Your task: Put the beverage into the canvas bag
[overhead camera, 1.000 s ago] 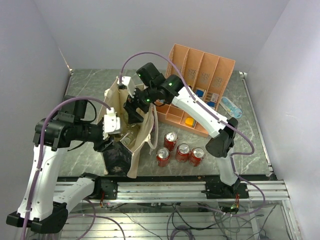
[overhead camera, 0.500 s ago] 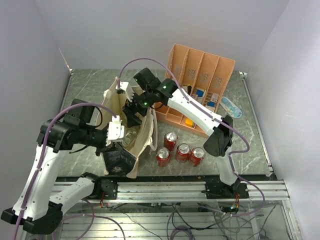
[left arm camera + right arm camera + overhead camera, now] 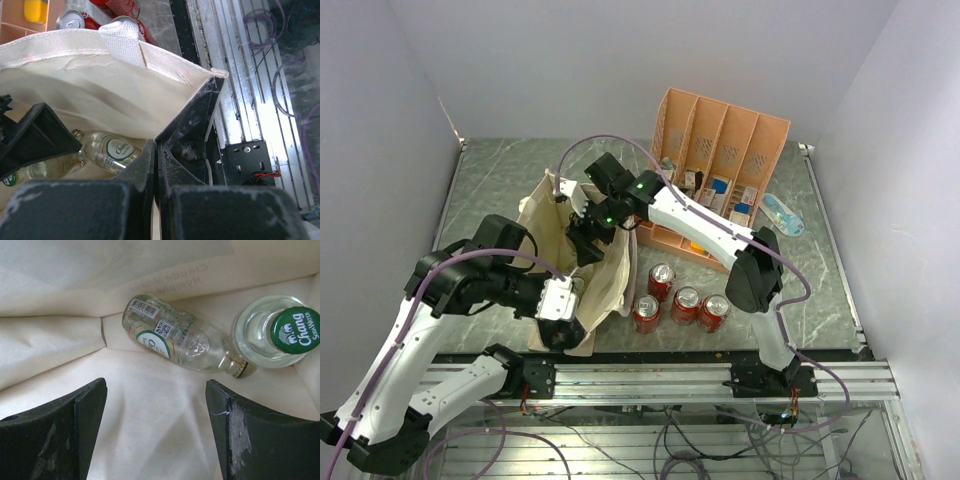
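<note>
The cream canvas bag (image 3: 612, 272) stands open at the table's left middle, its dark mottled panel (image 3: 192, 122) at the near end. My left gripper (image 3: 156, 150) is shut on the rim where that panel meets the cream side. My right gripper (image 3: 156, 405) hangs open inside the bag (image 3: 150, 385), holding nothing. Below it a clear glass beverage bottle (image 3: 175, 335) lies on its side on the bag floor. A second bottle with a green cap (image 3: 295, 330) stands upright beside it. From the left wrist view the lying bottle (image 3: 107, 150) also shows.
Several red cans (image 3: 686, 303) stand on the table right of the bag. An orange-pink divided organizer (image 3: 720, 135) stands at the back right. A clear plastic bottle (image 3: 782, 213) lies beside it. The metal rail (image 3: 660, 378) runs along the near edge.
My left gripper closed on the bag's near end and drew back toward the near edge, stretching the mouth. My right gripper moved lower and stays open inside the bag.
</note>
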Robot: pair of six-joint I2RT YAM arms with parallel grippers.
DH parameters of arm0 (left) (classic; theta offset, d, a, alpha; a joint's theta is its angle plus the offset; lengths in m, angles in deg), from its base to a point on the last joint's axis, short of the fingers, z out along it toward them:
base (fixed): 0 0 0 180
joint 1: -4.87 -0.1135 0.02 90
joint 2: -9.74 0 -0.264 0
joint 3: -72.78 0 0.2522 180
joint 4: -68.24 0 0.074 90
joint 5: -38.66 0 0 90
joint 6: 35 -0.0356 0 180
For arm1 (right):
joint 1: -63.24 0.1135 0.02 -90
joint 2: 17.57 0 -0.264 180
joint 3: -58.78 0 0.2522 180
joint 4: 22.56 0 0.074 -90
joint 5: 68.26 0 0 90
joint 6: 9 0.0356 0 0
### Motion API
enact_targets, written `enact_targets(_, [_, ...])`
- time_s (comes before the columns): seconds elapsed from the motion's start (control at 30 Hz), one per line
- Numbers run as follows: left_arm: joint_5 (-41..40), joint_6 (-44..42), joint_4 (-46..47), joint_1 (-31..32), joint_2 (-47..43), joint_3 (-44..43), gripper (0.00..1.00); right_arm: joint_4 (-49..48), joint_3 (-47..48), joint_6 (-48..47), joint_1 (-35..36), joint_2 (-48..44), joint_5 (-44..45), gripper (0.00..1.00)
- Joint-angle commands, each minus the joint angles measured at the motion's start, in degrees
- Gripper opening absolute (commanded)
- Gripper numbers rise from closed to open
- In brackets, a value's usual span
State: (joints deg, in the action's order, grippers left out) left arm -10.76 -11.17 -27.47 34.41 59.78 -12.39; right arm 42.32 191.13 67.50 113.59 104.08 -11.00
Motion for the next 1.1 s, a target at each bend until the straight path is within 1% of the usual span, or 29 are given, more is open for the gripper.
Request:
enact_targets(0.0, [-8.23, -4.35, -4.0, 0.5, 0.94, 3.7, 0.07, -3.98, -1.86, 0.93, -0.15, -0.57, 1.4, 0.8])
enact_targets(0.27, [-8.43, -5.44, -4.0, 0.69, 0.1, 6.51, 0.07, -11.3, -10.54, 2.0, 0.96, -1.48, 1.21, 0.8])
enact_targets(0.4, [-8.38, -6.54, -4.0, 0.78, 0.41, 7.66, 0.07, -14.81, -14.93, 0.62, 2.09, -2.51, 3.42, 0.81])
enact_targets(0.47, [-8.57, -7.49, -3.92, 0.78, 1.01, 8.18, 0.07, -15.29, -15.55, -0.86, 2.2, -2.64, 4.97, 0.81])
enact_targets(0.6, [-7.86, -8.58, -3.78, 0.78, 2.47, 8.2, 0.07, -13.01, -13.61, -4.25, 2.13, -2.08, 7.82, 0.81])
enact_targets(0.7, [-7.66, -8.83, -3.79, 0.78, 3.06, 7.6, 0.07, -12.1, -12.69, -10.72, 2.11, -2.15, 8.27, 0.8])
enact_targets(0.8, [-7.11, -8.45, -3.77, 0.78, 3.27, 6.61, 0.07, -11.17, -13.23, -21.93, 1.69, -2.94, 5.56, 0.81])
enact_targets(0.87, [-6.48, -7.04, -3.37, 0.78, 3.5, 5.3, 0.07, -10.85, -13.04, -27.53, 1.45, -3.45, 3.18, 0.81])
enact_targets(1.0, [-5.75, -2.63, -1.55, 0.77, 3.72, 2.58, 0.07, -8.26, -10.14, -33.68, 1.13, -2.75, -2.2, 0.83])
enact_targets(1.07, [-4.88, -1.5, -1.05, 0.78, 3.42, 1.3, 0.07, -6.38, -8.54, -35.75, 1.19, -2.41, -3.52, 0.83])
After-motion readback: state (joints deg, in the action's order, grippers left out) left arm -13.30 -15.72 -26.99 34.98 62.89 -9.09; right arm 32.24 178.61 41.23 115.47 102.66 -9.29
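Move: The lying glass bottle is about 6 cm left of the right gripper, 2 cm ahead and some 11 cm below, inside the canvas bag; the green-capped bottle stands about 10 cm ahead of this gripper, 5 cm left and its middle 5 cm lower. From the left gripper, already shut on the bag's near rim, the lying bottle is about 12 cm ahead, 3 cm right and 18 cm down, and the nearest red can some 16 cm right, 3 cm ahead and 15 cm below. Sink the open right gripper about 6 cm deeper into the bag towards the lying bottle, easing back slightly, then forward about 2 cm while rolling the wrist some 25 degrees about the finger line, counter-clockwise, and rise about a centimetre at the end. Meanwhile keep the left fingers shut on the near rim and draw it down about 3 cm. ##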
